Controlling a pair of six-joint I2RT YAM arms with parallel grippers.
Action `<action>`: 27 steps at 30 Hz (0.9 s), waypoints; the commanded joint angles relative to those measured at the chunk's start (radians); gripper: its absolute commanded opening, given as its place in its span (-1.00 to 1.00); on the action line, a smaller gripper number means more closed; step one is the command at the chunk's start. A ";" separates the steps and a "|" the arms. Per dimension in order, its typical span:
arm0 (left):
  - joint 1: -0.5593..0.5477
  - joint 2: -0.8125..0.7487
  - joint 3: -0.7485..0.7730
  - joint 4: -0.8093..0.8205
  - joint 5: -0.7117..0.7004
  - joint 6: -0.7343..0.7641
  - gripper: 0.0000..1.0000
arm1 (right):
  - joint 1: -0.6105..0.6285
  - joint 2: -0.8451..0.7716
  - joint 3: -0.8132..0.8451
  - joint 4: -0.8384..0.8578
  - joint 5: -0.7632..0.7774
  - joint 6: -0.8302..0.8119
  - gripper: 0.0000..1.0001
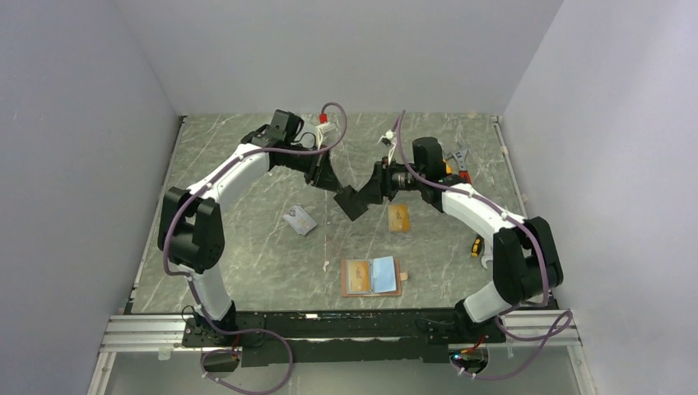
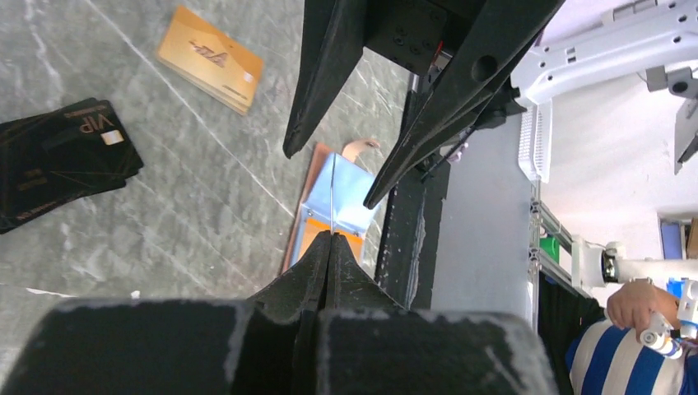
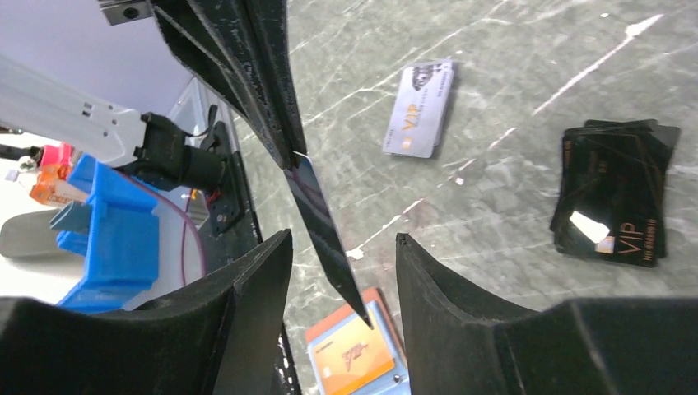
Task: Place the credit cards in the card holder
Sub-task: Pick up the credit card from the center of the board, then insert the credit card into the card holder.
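My left gripper (image 1: 342,191) (image 2: 331,235) is shut on a black credit card (image 1: 355,203) (image 3: 325,230), which shows edge-on as a thin line in the left wrist view. My right gripper (image 1: 372,193) (image 3: 342,247) is open, a finger on each side of that card and neither touching it. On the table lie a silver-grey card (image 1: 300,220) (image 3: 420,109), an orange-gold card (image 1: 399,218) (image 2: 211,59) and a fanned stack of black cards (image 2: 58,164) (image 3: 613,193). The card holder (image 1: 372,277) (image 2: 337,197) (image 3: 358,354) lies open near the front, with an orange card in one pocket.
Wrenches (image 1: 457,160) lie at the back right and a screwdriver (image 1: 476,245) sits beside the right arm. A small red and white connector (image 1: 323,123) is on the left arm's cable. A person's hand (image 2: 634,304) shows beyond the table's front edge.
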 commanded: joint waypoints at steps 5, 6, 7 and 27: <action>-0.020 -0.124 -0.037 -0.090 0.087 0.090 -1.00 | 0.055 -0.130 -0.042 0.027 -0.052 0.005 -0.10; -0.022 -0.129 -0.037 -0.093 0.089 0.091 -1.00 | 0.066 -0.132 -0.047 0.031 -0.058 0.017 -0.16; -0.024 -0.133 -0.034 -0.096 0.090 0.092 -1.00 | 0.075 -0.135 -0.051 0.025 -0.060 0.023 -0.23; -0.157 -0.228 -0.296 -0.055 -0.169 0.234 0.00 | 0.173 -0.523 -0.316 -0.364 0.612 0.308 -1.00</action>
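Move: The left hand still holds the black card, its middle about 4 cm to the hand's right, 1 cm back and 1 cm lower; the right hand's open fingertips wait some 7 cm to the right and 2 cm below. From the right hand the card's middle is about 3 cm left, 1 cm back and 1 cm higher. The black card pile lies 9 cm ahead, 5 cm left; the gold cards 3 cm ahead, 9 cm right; the card holder 13 cm back, 2 cm left, all 15 cm below. Back towards the card holder's side both hands travel, the right about 8 cm while edging 2 cm left and shutting its fingers on the free end of the black card. The left goes back some 7 cm, rising slightly before it sinks, and once the right has gripped, opens about halfway and lets go. The right then draws nearly 4 cm rightward, turning clockwise nearly 20 degrees. ##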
